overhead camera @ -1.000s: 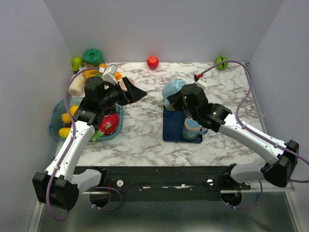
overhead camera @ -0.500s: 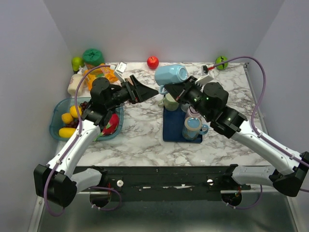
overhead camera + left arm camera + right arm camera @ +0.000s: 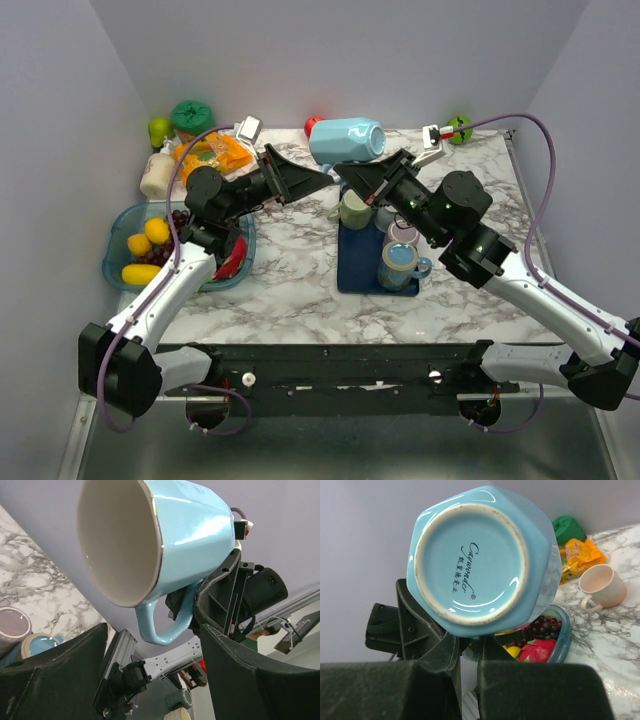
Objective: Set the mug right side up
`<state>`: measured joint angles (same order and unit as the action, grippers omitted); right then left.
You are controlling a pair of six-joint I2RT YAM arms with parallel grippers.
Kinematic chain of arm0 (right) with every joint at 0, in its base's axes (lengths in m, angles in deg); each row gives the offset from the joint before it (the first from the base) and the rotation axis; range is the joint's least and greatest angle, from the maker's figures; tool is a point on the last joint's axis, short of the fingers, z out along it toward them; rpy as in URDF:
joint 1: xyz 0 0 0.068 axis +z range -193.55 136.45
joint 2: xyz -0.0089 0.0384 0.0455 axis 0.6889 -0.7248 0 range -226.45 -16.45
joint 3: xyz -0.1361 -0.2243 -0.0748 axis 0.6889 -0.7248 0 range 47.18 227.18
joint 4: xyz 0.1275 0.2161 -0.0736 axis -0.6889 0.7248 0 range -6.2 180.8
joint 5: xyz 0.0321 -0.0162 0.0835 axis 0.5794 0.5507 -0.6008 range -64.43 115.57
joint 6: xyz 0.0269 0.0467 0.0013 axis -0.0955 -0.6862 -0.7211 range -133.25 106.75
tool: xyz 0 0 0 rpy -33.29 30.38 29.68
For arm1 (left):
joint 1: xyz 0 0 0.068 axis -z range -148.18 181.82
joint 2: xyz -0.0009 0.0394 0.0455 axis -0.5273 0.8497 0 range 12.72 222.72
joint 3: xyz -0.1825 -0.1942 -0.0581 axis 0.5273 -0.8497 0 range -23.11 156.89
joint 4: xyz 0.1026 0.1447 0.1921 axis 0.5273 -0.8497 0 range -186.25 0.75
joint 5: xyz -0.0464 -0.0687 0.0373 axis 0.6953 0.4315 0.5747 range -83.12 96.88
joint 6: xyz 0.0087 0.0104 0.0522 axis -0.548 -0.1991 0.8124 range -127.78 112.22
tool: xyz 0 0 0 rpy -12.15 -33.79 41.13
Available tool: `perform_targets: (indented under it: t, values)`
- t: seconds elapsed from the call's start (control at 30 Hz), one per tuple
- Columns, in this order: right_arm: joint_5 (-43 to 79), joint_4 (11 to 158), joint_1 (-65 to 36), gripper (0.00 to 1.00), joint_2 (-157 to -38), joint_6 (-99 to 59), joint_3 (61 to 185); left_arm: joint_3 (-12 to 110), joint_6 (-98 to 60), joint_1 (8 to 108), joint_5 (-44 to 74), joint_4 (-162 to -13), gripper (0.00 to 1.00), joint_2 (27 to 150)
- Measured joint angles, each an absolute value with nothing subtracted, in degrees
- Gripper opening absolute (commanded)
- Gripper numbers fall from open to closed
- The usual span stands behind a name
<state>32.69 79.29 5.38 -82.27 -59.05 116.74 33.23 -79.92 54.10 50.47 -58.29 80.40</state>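
Note:
The light blue mug (image 3: 348, 138) hangs in the air above the back of the table, tipped on its side. Its mouth (image 3: 117, 540) faces my left gripper and its base (image 3: 470, 562) faces the right wrist camera. My right gripper (image 3: 362, 180) (image 3: 467, 647) is shut on the mug's handle from below. My left gripper (image 3: 312, 180) (image 3: 152, 642) is open just left of the mug. Its two fingers stand wide on either side of the handle (image 3: 160, 625) without touching it.
A dark blue mat (image 3: 358, 272) below holds a green cup (image 3: 353, 210), a lavender cup (image 3: 403, 233) and a blue cup (image 3: 398, 262). A fruit bowl (image 3: 112, 255) sits at left, with an orange packet (image 3: 215, 155) behind it. A beige cup (image 3: 602, 585) stands near the packet. A green apple (image 3: 460, 128) lies back right.
My right arm has lifted the mug off the mat, up and toward the back, turning it onto its side. My left gripper has swung right to meet it, its jaws narrowing slightly.

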Motion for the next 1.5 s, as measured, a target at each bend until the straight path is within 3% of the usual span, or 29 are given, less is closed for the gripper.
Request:
perform_targets:
  t: [0.13, 0.5, 0.7, 0.83, 0.97, 1.07, 1.1, 1.2, 1.3, 1.5]
  values:
    - [30.8, 76.4, 5.4, 0.0, -82.3, -59.1, 116.6, 33.2, -84.8, 54.9, 50.7, -53.4, 0.68, 82.3]
    - [27.0, 69.1, 5.2, 0.01, -82.3, -58.7, 113.8, 33.4, -93.7, 55.2, 51.1, -43.6, 0.53, 84.5]
    - [26.1, 66.9, 5.1, 0.0, -82.3, -58.2, 112.5, 33.8, -96.4, 55.2, 51.6, -40.5, 0.27, 85.8]
    - [25.7, 65.7, 5.1, 0.0, -82.2, -57.0, 112.0, 33.9, -98.0, 55.1, 51.5, -40.9, 0.0, 86.1]
    - [26.2, 65.8, 5.0, 0.01, -81.7, -56.8, 111.5, 34.5, -97.0, 55.2, 51.6, -42.7, 0.0, 86.1]
    - [27.6, 67.2, 5.1, 0.27, -81.5, -56.8, 111.5, 35.4, -94.6, 55.2, 51.6, -46.1, 0.0, 86.0]
    - [28.3, 67.7, 5.1, 0.46, -81.5, -56.9, 111.5, 35.9, -93.2, 55.2, 51.6, -47.9, 0.0, 86.0]
    - [31.0, 70.7, 5.1, 0.68, -81.2, -56.9, 111.5, 38.5, -85.8, 55.3, 51.0, -55.9, 0.0, 85.6]
    - [33.7, 73.6, 5.2, 0.8, -80.5, -56.2, 111.0, 42.1, -78.0, 55.3, 49.2, -66.3, 0.0, 85.1]
    - [41.2, 80.7, 5.2, 0.84, -77.2, -56.7, 109.2, 50.5, -61.6, 55.2, 41.1, -89.0, 0.0, 85.1]
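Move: The mug's handle is about 3 cm to the left gripper's right, 1 cm ahead and 1 cm up, with the mug's middle about 5 cm ahead, 4 cm right and 4 cm up. The right hand still pinches the handle: the mug's middle is 3 cm ahead, 1 cm left and 4 cm above it, the left gripper 4 cm left, 1 cm back and 1 cm lower. On the tray some 30 cm below the left hand, the green mug lies roughly 15 cm ahead and 8 cm right. Raise the open left gripper about 3 cm to the mug's handle and close its fingers on it, while the right hand keeps its pinch and eases a little back, left and up. Once the left holds it, open the right fingers and draw them down and to the right about 7 cm; carry the mug forward and down with the left, rolling it so the hand's left side rises and swinging it counter-clockwise. ##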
